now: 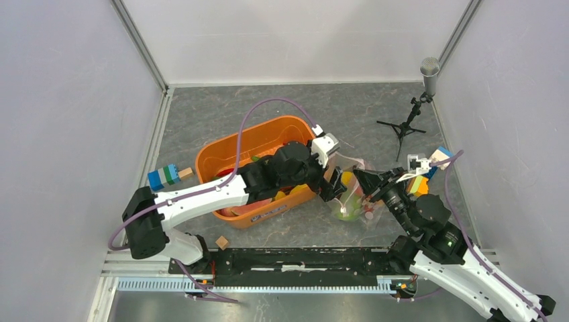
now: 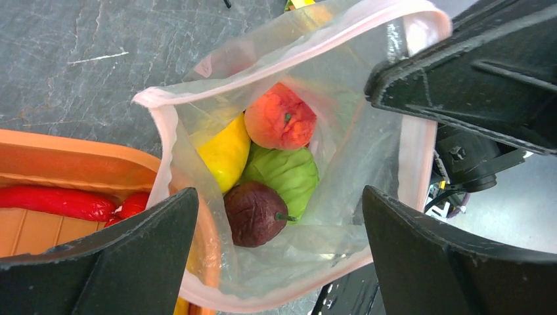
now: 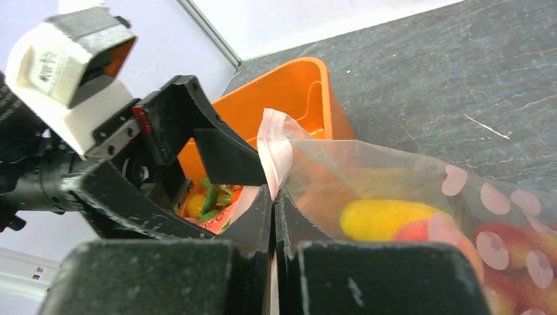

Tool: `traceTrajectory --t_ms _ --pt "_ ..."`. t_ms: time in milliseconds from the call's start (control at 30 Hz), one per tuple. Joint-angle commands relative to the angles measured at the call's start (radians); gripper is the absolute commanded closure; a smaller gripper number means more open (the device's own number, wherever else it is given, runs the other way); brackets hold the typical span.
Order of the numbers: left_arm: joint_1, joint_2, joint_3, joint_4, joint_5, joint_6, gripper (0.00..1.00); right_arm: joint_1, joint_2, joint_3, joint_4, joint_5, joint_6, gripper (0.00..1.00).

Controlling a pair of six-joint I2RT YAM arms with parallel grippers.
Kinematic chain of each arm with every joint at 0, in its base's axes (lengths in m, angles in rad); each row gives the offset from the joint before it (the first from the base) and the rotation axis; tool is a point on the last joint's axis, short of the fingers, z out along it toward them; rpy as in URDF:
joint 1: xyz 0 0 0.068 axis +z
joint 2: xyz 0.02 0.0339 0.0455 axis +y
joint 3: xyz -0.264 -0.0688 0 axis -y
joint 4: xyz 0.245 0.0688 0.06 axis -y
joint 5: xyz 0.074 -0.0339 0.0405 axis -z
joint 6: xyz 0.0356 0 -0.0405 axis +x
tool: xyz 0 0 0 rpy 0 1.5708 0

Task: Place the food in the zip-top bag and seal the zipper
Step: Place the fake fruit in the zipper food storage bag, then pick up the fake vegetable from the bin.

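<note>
The clear zip-top bag [image 1: 353,196] stands open beside the orange tub [image 1: 262,137]. My left gripper [image 2: 279,197] hovers open right over its mouth, holding nothing. Food lies inside the bag: an orange-red peach [image 2: 282,118], a yellow piece [image 2: 226,154], a green cabbage [image 2: 286,174] and a dark purple fruit [image 2: 253,213]. My right gripper [image 3: 274,193] is shut on the bag's rim, pinching the pink zipper strip [image 3: 276,147] and holding it up. A red chilli [image 2: 59,202] and green pods [image 3: 209,197] remain in the tub.
A microphone on a small tripod [image 1: 412,114] stands at the back right. Coloured blocks lie left of the tub [image 1: 168,176] and by the right arm [image 1: 429,168]. A small wooden block [image 1: 222,242] sits near the front rail. Walls close in on three sides.
</note>
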Motion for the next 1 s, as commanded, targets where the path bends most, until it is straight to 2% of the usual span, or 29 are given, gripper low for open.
traceTrajectory --t_ms 0,133,333,467,600,700,867,967 --pt "-0.004 -0.094 0.009 0.01 -0.01 0.046 0.0 0.001 -0.022 0.001 -0.001 0.082 0.022 0.97" --pt "-0.002 -0.189 -0.057 0.038 -0.092 0.055 0.0 0.001 -0.046 -0.011 -0.005 0.117 0.028 0.97" --pt "0.005 -0.319 -0.21 0.052 -0.446 0.066 0.0 0.001 -0.052 -0.01 -0.037 0.132 0.028 0.97" --pt "0.052 -0.323 -0.249 -0.039 -0.628 -0.003 0.0 0.001 -0.036 -0.001 -0.057 0.148 0.03 0.97" --pt "0.174 -0.308 -0.281 -0.135 -0.633 -0.173 0.0 0.001 -0.004 0.007 -0.06 0.157 0.027 0.96" --pt "0.274 -0.291 -0.311 -0.155 -0.553 -0.258 0.0 0.001 0.024 0.01 -0.057 0.159 0.027 0.96" --pt "0.355 -0.251 -0.325 -0.155 -0.492 -0.272 0.0 0.001 0.059 0.006 -0.026 0.163 0.013 0.96" --pt "0.369 -0.229 -0.324 -0.139 -0.476 -0.247 0.0 0.001 0.062 -0.009 0.074 0.089 -0.157 0.97"
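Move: The orange tub with the remaining food is centred about 23 cm left of the open, empty left hand, 4 cm farther out and 17 cm below it. The zip-top bag's middle lies roughly 8 cm to this hand's right, 4 cm back and 14 cm down. From the right hand, still pinching the bag's rim, the tub is some 29 cm left, level ahead, 22 cm down. Left hand rises from the bag, then swings about 22 cm left, forward and down over the tub, turning counter-clockwise. ##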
